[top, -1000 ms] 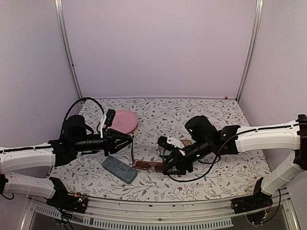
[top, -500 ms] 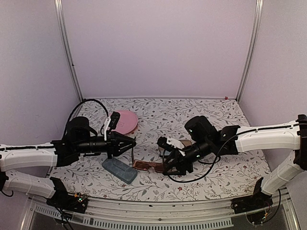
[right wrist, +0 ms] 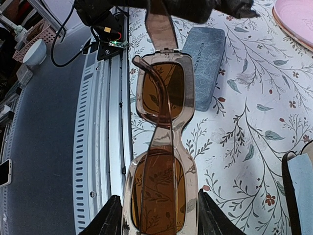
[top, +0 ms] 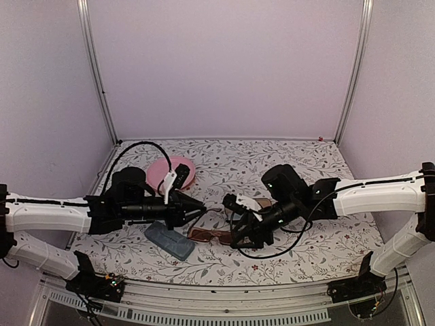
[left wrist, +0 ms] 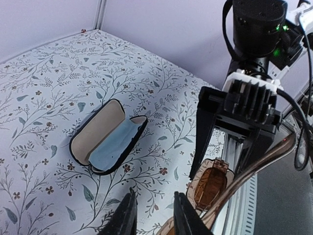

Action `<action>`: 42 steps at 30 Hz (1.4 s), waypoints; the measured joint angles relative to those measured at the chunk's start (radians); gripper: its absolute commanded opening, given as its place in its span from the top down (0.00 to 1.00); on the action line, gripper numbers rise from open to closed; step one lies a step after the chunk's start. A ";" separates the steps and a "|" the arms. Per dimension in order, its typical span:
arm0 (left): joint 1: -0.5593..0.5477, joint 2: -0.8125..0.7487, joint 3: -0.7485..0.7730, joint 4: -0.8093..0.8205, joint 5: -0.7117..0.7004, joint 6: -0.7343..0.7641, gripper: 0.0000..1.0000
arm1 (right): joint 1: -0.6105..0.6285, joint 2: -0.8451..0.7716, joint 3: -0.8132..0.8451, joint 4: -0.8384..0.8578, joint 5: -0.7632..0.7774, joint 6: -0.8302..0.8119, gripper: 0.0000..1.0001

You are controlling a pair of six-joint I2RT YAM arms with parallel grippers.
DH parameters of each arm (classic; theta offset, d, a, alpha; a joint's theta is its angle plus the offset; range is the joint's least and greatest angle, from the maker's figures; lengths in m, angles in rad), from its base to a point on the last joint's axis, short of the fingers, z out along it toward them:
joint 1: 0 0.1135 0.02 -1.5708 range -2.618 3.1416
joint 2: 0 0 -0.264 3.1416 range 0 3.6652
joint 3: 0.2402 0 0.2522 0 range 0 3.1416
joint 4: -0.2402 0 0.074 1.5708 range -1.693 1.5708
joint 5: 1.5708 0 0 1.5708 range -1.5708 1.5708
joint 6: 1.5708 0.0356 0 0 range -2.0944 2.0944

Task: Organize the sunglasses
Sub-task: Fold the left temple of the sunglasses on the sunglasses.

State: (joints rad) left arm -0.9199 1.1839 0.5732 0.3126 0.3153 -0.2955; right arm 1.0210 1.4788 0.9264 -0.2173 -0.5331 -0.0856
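Observation:
My right gripper (top: pixel 239 238) is shut on the sunglasses (top: pixel 207 236), a reddish-brown pair, and holds them well above the cloth near the front edge. In the right wrist view its fingers press both sides of the near lens of the sunglasses (right wrist: pixel 164 147). One temple is folded across the lenses. The other sticks out towards my left gripper (top: pixel 198 206). In the left wrist view my left gripper (left wrist: pixel 154 215) is open, with flowered cloth between its fingers. The sunglasses (left wrist: pixel 211 183) hang just right of it, and the temple runs past its right finger.
A grey-blue case (top: pixel 170 240) lies shut just left of the sunglasses. An open black case (left wrist: pixel 105 137) with a blue cloth inside lies beyond, half hidden by the right arm in the top view. A pink plate (top: pixel 178 170) sits back left.
My left arm has reached to the right and forward, bringing its gripper up to the sunglasses' outstretched temple. The right arm and the sunglasses have stayed in place.

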 measured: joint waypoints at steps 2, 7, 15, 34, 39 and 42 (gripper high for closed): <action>-0.018 0.021 0.011 -0.012 -0.018 0.008 0.72 | 0.000 0.000 0.000 0.001 0.000 0.004 0.66; -0.051 0.059 0.021 -0.031 -0.041 0.023 0.72 | -0.001 0.000 0.000 0.012 0.008 0.018 0.66; -0.071 0.095 0.048 -0.051 -0.067 0.046 0.70 | -0.001 0.000 -0.001 0.016 0.008 0.023 0.66; -0.078 0.058 0.039 -0.065 -0.066 0.080 0.41 | -0.007 0.000 -0.006 0.024 0.068 0.023 0.64; -0.031 0.001 0.003 -0.052 -0.059 0.005 0.22 | -0.007 0.000 -0.006 0.025 0.121 0.023 0.64; 0.051 -0.031 -0.036 -0.011 -0.031 -0.083 0.17 | -0.001 0.000 -0.006 0.030 0.167 0.023 0.64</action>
State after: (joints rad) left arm -0.8688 1.1534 0.5373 0.3012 0.2848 -0.3782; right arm 1.0203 1.4788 0.9207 -0.1871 -0.3656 -0.0631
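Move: The left temple's middle is about 3 cm to the left hand's right, 1 cm back and 1 cm below; the sunglasses frame is roughly 6 cm back, 3 right and 5 below. The grey case lies some 11 cm left, 4 back and 18 down; the open case 18 right, 8 ahead and as low. From the right hand, still gripping the frame, that temple is 9 cm left, 5 ahead and 3 up. Left hand pushes temple 3 cm down and right, opens, retreats left; right hand carries sunglasses 3 cm forward. ##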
